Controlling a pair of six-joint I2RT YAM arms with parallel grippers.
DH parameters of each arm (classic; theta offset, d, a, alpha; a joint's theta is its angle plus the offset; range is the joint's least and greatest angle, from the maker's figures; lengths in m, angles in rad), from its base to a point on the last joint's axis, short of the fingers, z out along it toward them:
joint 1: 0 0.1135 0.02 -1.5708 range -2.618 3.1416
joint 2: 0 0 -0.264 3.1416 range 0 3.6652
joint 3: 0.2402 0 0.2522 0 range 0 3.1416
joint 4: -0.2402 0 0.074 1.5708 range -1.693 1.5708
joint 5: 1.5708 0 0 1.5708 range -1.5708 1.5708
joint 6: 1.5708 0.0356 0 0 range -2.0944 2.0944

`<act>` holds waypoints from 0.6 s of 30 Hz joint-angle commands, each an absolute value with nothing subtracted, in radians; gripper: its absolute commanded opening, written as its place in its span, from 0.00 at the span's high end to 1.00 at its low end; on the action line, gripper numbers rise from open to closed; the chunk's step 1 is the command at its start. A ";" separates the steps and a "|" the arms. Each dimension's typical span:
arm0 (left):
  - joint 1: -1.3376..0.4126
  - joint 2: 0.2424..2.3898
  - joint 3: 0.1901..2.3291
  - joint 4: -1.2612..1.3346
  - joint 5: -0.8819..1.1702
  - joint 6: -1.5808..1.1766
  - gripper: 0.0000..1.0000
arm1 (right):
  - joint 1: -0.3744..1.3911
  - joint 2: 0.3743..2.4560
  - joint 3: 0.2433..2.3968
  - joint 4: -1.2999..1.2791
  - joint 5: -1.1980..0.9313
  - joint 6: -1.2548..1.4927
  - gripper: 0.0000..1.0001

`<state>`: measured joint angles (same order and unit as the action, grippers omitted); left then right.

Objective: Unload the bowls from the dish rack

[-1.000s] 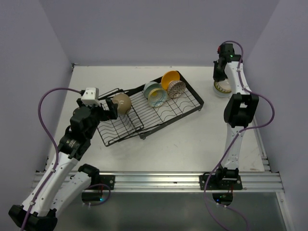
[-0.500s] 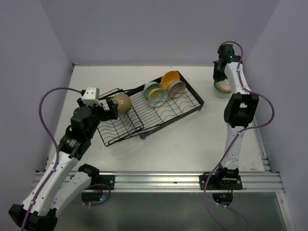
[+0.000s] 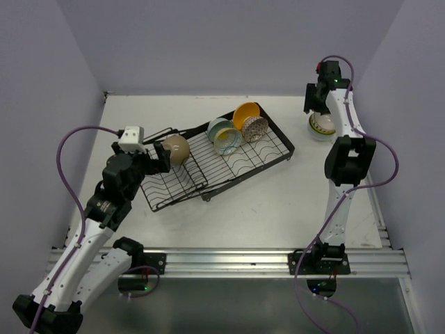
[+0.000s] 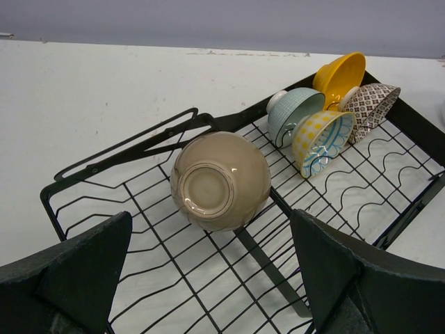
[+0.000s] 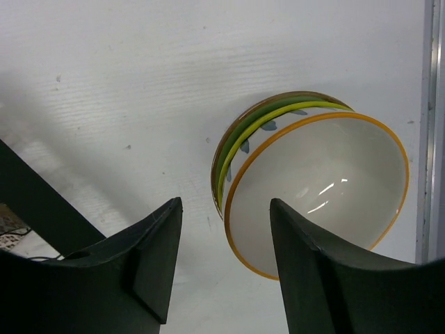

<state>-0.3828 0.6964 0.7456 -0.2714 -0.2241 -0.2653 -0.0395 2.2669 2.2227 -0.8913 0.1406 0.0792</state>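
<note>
The black wire dish rack (image 3: 240, 167) lies across the middle of the table. A beige bowl (image 4: 221, 179) rests upside down on the rack's left section, just ahead of my left gripper (image 4: 211, 238), which stands wide open around nothing. Four more bowls lean together at the rack's far end: teal ribbed (image 4: 295, 111), yellow-dotted (image 4: 322, 139), orange-yellow (image 4: 339, 72) and brown-patterned (image 4: 372, 103). At the far right a white bowl with an orange rim (image 5: 327, 184) sits nested in a stack of bowls (image 3: 321, 127) on the table. My right gripper (image 5: 226, 229) hovers open over its left rim.
The grey wall runs close behind the stack and the rack. A metal rail (image 5: 432, 132) edges the table just right of the stack. White table surface (image 3: 271, 202) lies between the rack and the arm bases.
The right gripper has opened off the orange-rimmed white bowl, leaving it on the stack, and shifted slightly left and up. The left arm and the beige bowl have not moved.
</note>
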 commanded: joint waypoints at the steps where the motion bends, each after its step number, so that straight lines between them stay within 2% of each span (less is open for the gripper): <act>1: -0.390 0.701 0.758 -0.252 -0.236 -0.239 0.00 | -0.040 2.131 2.250 -0.888 0.130 0.097 0.41; 6: -0.387 0.724 0.761 -0.241 -0.249 -0.239 0.00 | -0.040 2.024 2.195 -0.884 0.111 0.127 0.35; 10: -0.387 0.799 0.802 -0.245 -0.232 -0.270 0.00 | -0.034 1.901 2.009 -0.841 0.072 0.178 0.29; 18: -0.388 1.100 1.127 -0.420 -0.186 -0.390 0.00 | 0.073 1.659 1.659 -0.683 0.034 0.233 0.20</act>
<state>-0.3828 1.0306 0.9974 -0.3637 -0.2108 -0.3294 0.0154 1.7123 1.7351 -0.7685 0.0704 0.1959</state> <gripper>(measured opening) 0.997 0.785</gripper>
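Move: From the open left hand, the brown bowl in the rack is about 10 cm ahead, 3 cm to the right and 17 cm below. At much that height, the yellow-dotted bowl is 22 cm right of it and 4 cm farther out. From the right hand, the brown bowl is about 57 cm left, 17 cm back and 5 cm lower; the patterned bowl is 24 cm left, 9 cm back; the bowl stack sits 4 cm right, 3 cm back, just below. Right hand lifts 10 cm and back off the stack, opening wider; left reaches 5 cm forward-right towards brown bowl. ##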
